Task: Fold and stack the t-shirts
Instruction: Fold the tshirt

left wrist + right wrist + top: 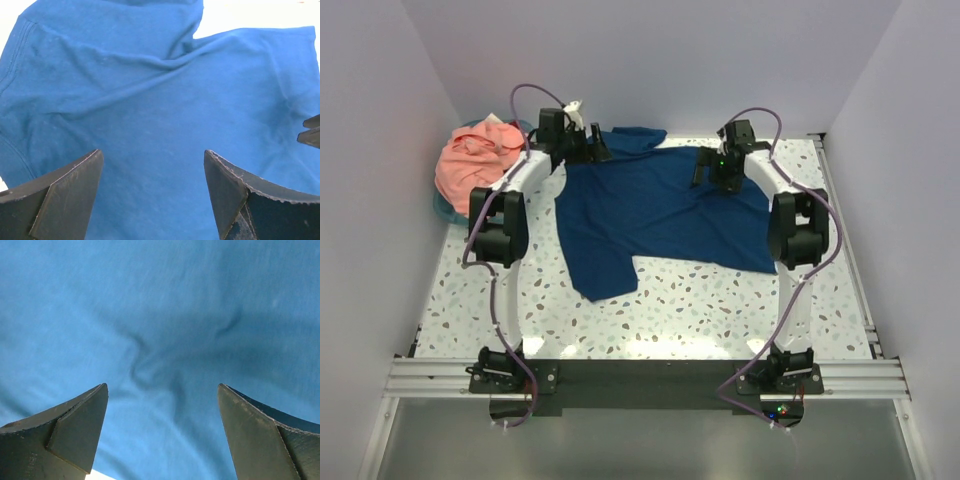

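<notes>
A navy blue t-shirt [650,205] lies spread and wrinkled over the back half of the speckled table. Its blue cloth [150,90] fills the left wrist view and also fills the right wrist view [165,305]. My left gripper [599,152] hovers over the shirt's back left part, open [153,151], with nothing between its fingers [75,192]. My right gripper [706,176] stands over the shirt's back right part, also open [162,385] and empty. A salmon-pink t-shirt [475,163] lies bunched up in the basket at the back left.
The round teal basket [444,207] sits in the back left corner against the wall. White walls close in the table [720,310] on three sides. An aluminium rail [640,378] runs along the near edge. The other gripper's fingers [311,131] show at the left wrist view's right edge.
</notes>
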Robot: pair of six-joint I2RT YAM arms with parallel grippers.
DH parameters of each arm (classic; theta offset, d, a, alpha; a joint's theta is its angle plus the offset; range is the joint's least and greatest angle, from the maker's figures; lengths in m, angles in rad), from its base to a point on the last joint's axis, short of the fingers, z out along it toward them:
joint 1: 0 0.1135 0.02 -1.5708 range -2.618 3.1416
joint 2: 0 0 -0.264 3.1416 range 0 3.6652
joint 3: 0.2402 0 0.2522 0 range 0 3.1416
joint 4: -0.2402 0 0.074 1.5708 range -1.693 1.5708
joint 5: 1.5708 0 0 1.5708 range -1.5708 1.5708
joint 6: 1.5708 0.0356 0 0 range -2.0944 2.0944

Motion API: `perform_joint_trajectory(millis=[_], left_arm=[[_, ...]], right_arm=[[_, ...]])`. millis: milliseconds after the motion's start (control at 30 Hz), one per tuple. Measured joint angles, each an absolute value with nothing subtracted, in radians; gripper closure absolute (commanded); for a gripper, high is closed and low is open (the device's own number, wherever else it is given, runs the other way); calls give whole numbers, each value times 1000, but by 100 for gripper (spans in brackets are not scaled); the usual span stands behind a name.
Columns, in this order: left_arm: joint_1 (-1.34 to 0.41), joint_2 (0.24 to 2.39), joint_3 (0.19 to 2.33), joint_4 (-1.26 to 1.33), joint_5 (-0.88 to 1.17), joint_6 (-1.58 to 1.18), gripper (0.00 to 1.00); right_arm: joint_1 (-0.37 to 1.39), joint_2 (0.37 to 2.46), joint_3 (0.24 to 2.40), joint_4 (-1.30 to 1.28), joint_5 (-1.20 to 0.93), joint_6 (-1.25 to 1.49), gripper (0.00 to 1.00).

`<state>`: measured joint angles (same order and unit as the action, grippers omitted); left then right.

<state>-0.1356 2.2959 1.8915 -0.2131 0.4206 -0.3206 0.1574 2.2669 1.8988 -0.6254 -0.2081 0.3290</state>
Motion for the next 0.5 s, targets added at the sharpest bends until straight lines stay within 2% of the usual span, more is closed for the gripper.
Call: perform_joint_trajectory(millis=[233,500], left_arm=[[-150,2174,1763,-272,389,-303,13],[-150,2167,1631,-363,356,-312,13]], right_arm=[[157,2123,1768,-653,-228,311,6],[159,2108,1671,-686,-228,279,6]])
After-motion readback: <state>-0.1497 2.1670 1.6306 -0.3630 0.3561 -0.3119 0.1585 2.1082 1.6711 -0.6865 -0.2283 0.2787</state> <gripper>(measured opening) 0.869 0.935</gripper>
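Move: The left gripper hangs some 7 cm above the dark blue t-shirt; the collar-side patch it goes for lies about 8 cm back and 1 cm left. From this gripper, the far sleeve is 5 cm ahead, 10 cm right, and the near sleeve 30 cm back, 2 cm right. For the right gripper, the cloth patch it goes for is 7 cm back, 1 cm right and 4 cm down, the near hem corner 25 cm back, 13 cm right. Bring both open grippers back over the spread t-shirt, towards the bases. Let the left one rise a little, then draw back about 8 cm while sinking and tipping its fingers some 15 degrees further down, until close over the cloth near the collar side. Arc the right one back about 7 cm, up slightly and down again, tipping down a little. ##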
